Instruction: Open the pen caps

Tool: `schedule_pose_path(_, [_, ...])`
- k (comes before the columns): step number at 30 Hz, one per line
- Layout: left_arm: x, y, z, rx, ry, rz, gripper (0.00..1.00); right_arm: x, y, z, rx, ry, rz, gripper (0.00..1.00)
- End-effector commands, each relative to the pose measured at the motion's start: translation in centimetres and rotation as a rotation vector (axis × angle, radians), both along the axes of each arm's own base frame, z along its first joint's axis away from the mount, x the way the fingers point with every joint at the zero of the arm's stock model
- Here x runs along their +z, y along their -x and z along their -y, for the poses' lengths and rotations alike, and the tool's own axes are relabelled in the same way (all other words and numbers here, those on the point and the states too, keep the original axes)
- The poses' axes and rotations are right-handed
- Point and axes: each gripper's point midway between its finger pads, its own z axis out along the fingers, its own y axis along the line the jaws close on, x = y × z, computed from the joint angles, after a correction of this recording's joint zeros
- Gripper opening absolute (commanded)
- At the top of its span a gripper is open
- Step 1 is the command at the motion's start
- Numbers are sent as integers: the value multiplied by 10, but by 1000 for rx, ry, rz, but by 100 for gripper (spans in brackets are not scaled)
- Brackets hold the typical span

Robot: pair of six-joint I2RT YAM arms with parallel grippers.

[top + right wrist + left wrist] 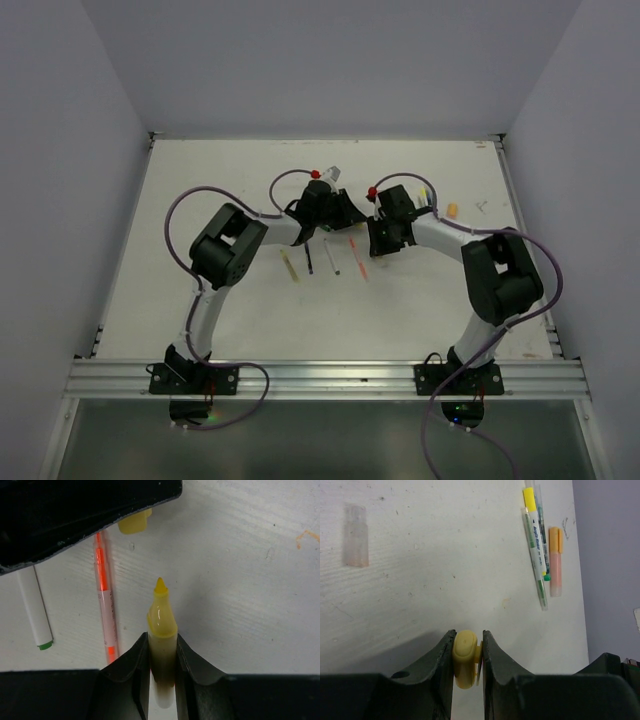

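My left gripper [468, 641] is shut on a short yellow pen cap [465, 660], held just above the table. My right gripper [162, 644] is shut on the pale barrel of a yellow highlighter [161, 625]; its pointed yellow tip is bare. The yellow cap [134, 525] shows apart from that tip, under the dark body of the left gripper. In the top view the two grippers [348, 214] [376, 236] meet nose to nose at mid-table.
A yellow-capped pen [534, 535], a green pen [543, 587] and an orange highlighter [555, 560] lie at the back right. A pale loose cap [356, 535] lies apart. An orange-red pen [105, 615] and a white pen [34, 615] lie under the grippers, with more pens [290, 265] nearby.
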Motion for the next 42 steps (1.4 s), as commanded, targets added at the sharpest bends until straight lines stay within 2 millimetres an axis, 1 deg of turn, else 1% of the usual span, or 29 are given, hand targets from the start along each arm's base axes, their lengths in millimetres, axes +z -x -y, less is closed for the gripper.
schedule_pose_path(1, [18,-16,10,17,36,85,20,4,-6,-7,26,-22,-1,14])
schedule_pose_path(4, [10,-15,8,16,14,75,25,-2,-7,-8,26,-20,-14,15])
schedule_pose_path(6, [7,-15,7,20,5,74,27,-5,-7,-11,33,-24,-24,18])
schedule_pose_path(7, [6,-14,6,21,2,70,31,-6,-9,-11,30,-26,-27,18])
schedule_pose_path(10, [3,-14,4,24,-11,66,36,-8,-11,-13,32,-29,-30,22])
schedule_pose_path(13, [3,-14,2,31,-22,68,40,-8,-12,-15,33,-37,-32,31])
schedule_pose_path(15, [4,-14,0,35,-27,70,43,-6,-13,-16,28,-43,-29,34])
schedule_pose_path(18, [13,-16,-5,53,-35,82,47,-2,-14,-16,19,-48,-25,38])
schedule_pose_path(19, [23,-17,-6,63,-32,90,48,1,-15,-15,13,-44,-20,42])
schedule_pose_path(21, [33,-19,-11,81,-41,107,53,12,-19,-15,-2,-49,10,44])
schedule_pose_path(22, [48,-20,-14,90,-40,123,54,16,-21,-15,-13,-51,18,47])
schedule_pose_path(23, [55,-21,-16,104,-47,136,56,21,-23,-13,-24,-43,34,48])
schedule_pose_path(24, [61,-21,-20,111,-54,150,58,33,-25,-11,-36,-48,64,50])
schedule_pose_path(25, [80,-21,-24,122,-48,172,59,40,-28,-10,-52,-50,81,56])
schedule_pose_path(27, [92,-22,-34,152,-64,196,64,55,-33,-3,-89,-31,130,62])
schedule_pose_path(28, [111,-20,-38,165,-56,214,66,68,-37,-1,-111,-35,166,66])
schedule_pose_path(29, [113,-19,-46,180,-71,223,68,74,-41,8,-144,-5,194,68])
schedule_pose_path(30, [131,-19,-53,198,-62,252,73,78,-45,17,-179,16,213,69])
schedule_pose_path(31, [135,-18,-60,216,-76,252,75,86,-48,24,-217,28,232,73])
schedule_pose_path(32, [140,-16,-65,222,-79,260,78,87,-51,32,-248,45,240,75])
schedule_pose_path(33, [139,-15,-74,228,-101,265,82,89,-55,45,-293,78,255,75])
schedule_pose_path(34, [153,-10,-82,238,-104,282,85,88,-60,58,-348,87,249,76])
schedule_pose_path(35, [151,-7,-89,236,-135,295,87,86,-63,66,-375,102,243,76])
schedule_pose_path(36, [168,-2,-95,236,-131,327,91,84,-66,75,-405,120,239,76])
schedule_pose_path(38, [163,5,-111,254,-200,335,96,76,-73,92,-469,151,211,75])
schedule_pose_path(39, [175,12,-119,260,-209,356,98,76,-78,101,-498,153,208,75])
schedule_pose_path(40, [177,15,-126,268,-228,366,98,71,-78,107,-524,161,191,73])
schedule_pose_path(41, [170,21,-133,260,-263,372,98,62,-80,111,-538,172,167,71])
schedule_pose_path(42, [181,28,-141,265,-269,392,98,61,-84,121,-573,170,158,68])
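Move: The left gripper already holds the yellow cap, its bare-table landing spot some 3 cm straight below; the translucent cap lies about 6 cm ahead of this hand and 4 cm left, on the table. The right gripper still holds the yellow highlighter body, with its landing spot about 2 cm below, 1 cm ahead and 1 cm left; the orange pen lies 5 cm left of this hand and 2 cm back, the green pen about 11 cm ahead and 14 cm right. Ease the left gripper down about 1 cm and open it to let go of the cap; sink the right slightly, drifting a little left and forward, and open it to free the body beside the orange pen. Then raise the left some 18 cm while swinging left and tilting its fingers up, opening it wide, and carry the right up, then right and forward towards the green pen, turning clockwise. ##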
